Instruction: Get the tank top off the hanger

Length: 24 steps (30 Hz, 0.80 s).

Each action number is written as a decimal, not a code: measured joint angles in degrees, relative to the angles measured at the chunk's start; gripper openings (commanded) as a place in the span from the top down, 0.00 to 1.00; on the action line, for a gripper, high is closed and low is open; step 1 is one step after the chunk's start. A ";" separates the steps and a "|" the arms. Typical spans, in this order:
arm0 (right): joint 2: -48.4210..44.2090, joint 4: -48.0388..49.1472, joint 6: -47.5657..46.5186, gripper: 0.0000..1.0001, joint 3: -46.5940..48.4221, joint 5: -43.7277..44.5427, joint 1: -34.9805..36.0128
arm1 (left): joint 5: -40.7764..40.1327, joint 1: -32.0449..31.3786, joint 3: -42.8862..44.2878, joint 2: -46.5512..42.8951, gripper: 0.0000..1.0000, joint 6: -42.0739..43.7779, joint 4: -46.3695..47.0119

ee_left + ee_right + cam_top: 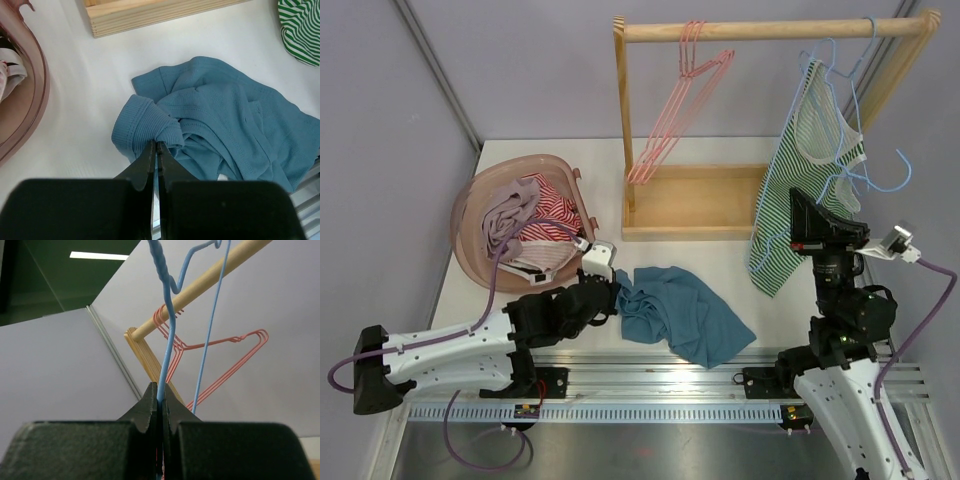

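Observation:
The green-and-white striped tank top (798, 180) hangs on a blue wire hanger (832, 75) from the wooden rod (770, 30) at the right end of the rack; its hem shows in the left wrist view (300, 30). My right gripper (797, 200) is raised against the tank top and shut on the blue hanger's wire (167, 340), clamped at its tips (160, 390). My left gripper (156, 145) is raised above the table, shut, its tips touching a fold of a teal shirt (225, 115). Whether it pinches any cloth I cannot tell.
Pink hangers (680, 100) hang at the rod's left end. The rack's wooden base tray (700, 200) sits behind the teal shirt (680, 310). A pink basket (470, 190) with clothes stands at the left. A second blue wire (205, 340) runs beside the gripped one.

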 measured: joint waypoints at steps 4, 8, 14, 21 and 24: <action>-4.07 -15.91 -0.72 1.00 5.35 0.52 0.00 | -0.76 0.00 3.26 0.68 0.70 -0.59 -3.67; 1.40 -33.59 -2.97 1.00 17.27 0.68 0.00 | -1.75 0.00 8.44 1.86 0.04 -1.51 -9.60; 10.91 -51.43 -6.84 1.00 31.58 0.98 0.00 | -3.52 0.00 16.50 1.62 0.01 -3.23 -19.12; 27.91 -68.74 -13.14 1.00 54.77 3.19 1.97 | -5.42 0.00 20.57 -0.70 0.01 -3.80 -29.07; 35.95 -75.60 -15.72 1.00 64.85 4.20 3.80 | -5.68 0.00 21.05 -0.79 0.01 -3.78 -32.63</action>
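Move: The left fingers pinch a bunched end of the teal tank top, whose middle lies about 15 cm right, 3 cm back and 11 cm below; the basket is roughly 19 cm ahead, 22 cm left and 9 cm lower. The right hand holds an empty blue hanger. The rack's bare rail is some 17 cm ahead, 5 cm left and 16 cm above it; the pink hangers are 15 cm ahead, 20 cm left and 5 cm up, the green striped tank top 12 cm ahead, 5 cm right and 7 cm down. Forward towards the rail, by about 8 cm and nearly level, the right hand carries the blue hanger in its still-shut fingers, while its wrist tips down some 40 degrees and its left side rolls down. The left hand opens wide, lets go of the teal tank top, and rises about 7 cm before swinging left, away from the cloth. ##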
